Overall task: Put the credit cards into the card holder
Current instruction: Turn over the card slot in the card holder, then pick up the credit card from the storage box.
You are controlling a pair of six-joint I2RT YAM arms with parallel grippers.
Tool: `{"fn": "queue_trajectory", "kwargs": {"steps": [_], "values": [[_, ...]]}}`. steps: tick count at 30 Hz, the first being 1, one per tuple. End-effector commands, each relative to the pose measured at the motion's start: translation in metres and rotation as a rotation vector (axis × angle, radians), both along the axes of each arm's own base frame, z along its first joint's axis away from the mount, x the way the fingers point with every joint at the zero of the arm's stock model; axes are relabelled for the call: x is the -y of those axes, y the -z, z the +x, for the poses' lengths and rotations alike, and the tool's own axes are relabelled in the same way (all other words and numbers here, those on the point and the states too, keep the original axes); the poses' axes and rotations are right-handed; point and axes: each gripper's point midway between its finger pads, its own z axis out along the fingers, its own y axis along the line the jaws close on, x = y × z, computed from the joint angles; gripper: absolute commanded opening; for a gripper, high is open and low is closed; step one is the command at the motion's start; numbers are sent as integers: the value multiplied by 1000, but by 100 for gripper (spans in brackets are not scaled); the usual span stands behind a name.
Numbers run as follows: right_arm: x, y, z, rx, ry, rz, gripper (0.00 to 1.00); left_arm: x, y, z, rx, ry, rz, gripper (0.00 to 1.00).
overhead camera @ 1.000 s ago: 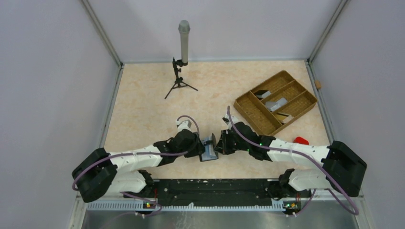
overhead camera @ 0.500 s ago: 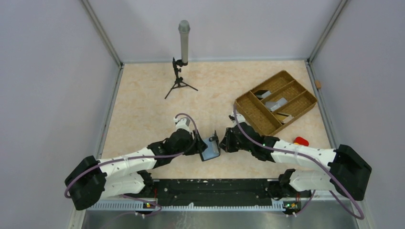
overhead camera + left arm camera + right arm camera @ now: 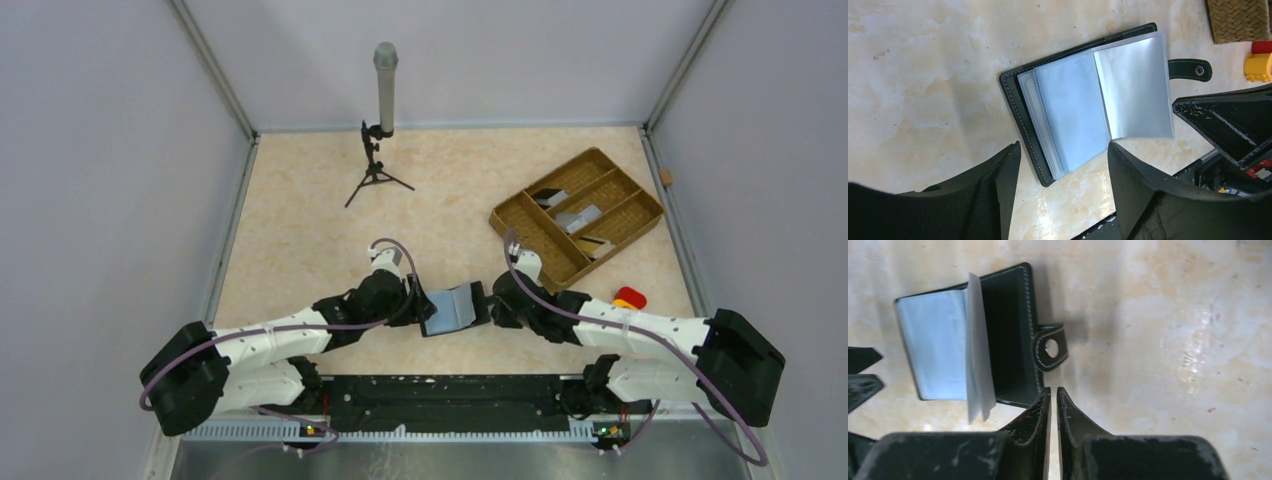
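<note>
The card holder [image 3: 455, 308] lies open and flat on the table between my two grippers, its clear blue-grey sleeves [image 3: 1083, 105] fanned out and one sleeve standing up [image 3: 979, 345]. Its black clasp tab [image 3: 1050, 347] sticks out to the right. My left gripper [image 3: 418, 305] is open, its fingers straddling the holder's near left corner [image 3: 1063, 150] without gripping it. My right gripper [image 3: 1054, 390] is shut on nothing, its tips at the cover's edge just below the tab. Credit cards [image 3: 578, 216], pale grey and dark, lie in the woven tray.
The brown woven divided tray [image 3: 500, 214] stands at the back right; its corner shows in the left wrist view [image 3: 1238, 20]. A red and yellow toy [image 3: 628, 297] lies behind the right arm. A microphone on a tripod [image 3: 383, 100] stands at the back.
The holder, earlier propped half-folded between both grippers, now lies spread open on the table. My left gripper opened and let go. My right gripper drew back to the right.
</note>
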Motion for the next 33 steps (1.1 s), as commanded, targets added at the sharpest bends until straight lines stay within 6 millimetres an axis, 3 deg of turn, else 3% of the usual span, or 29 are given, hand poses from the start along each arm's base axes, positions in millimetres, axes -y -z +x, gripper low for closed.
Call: {"fn": "queue_trajectory", "kwargs": {"steps": [1, 5, 9, 16, 20, 23, 29, 33], "values": [[17, -2, 4, 21, 60, -28, 14, 1, -13, 9, 33, -34, -28, 70], [20, -21, 7, 70, 41, -22, 46, 1, -13, 9, 22, -37, -24, 74], [27, -46, 13, 125, 14, -33, 65, 1, -10, 8, -2, -38, -21, 80], [57, -90, 40, 164, -11, -163, 76, -2, -16, 12, -18, -30, -39, 96], [94, -114, 74, 187, 76, -276, 82, -15, -32, 18, -18, -11, -46, 99], [114, -128, 101, 204, 125, -295, 84, -36, -47, 26, -13, -10, -3, 99], [163, -128, 151, 187, 291, -330, 84, -82, -104, 42, 96, 38, 197, 99], [193, -113, 176, 141, 410, -339, 84, -110, -129, 55, 178, 24, 343, 99]]}}
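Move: Ahead and to the right of the right hand lies the wicker tray, its middle about 26 cm farther out and 24 cm to the right; its gold cards lie about 18 cm ahead and 28 cm right, all some 2 cm lower. The card holder's middle is 9 cm to this hand's left, nearly level with it. From the left hand, the holder's middle is about 6 cm right, 2 cm ahead and 5 cm below. Leaving the just-turned slot page, the right hand opens from nearly shut, edges right while dipping slightly, then rises and swings out over the wicker tray, about 17 cm right and 14 cm forward, turning some 20 degrees clockwise and starting to sink at the end. The left hand lingers by the holder while spreading fully, then climbs about 12 cm, drawing left and forward. ##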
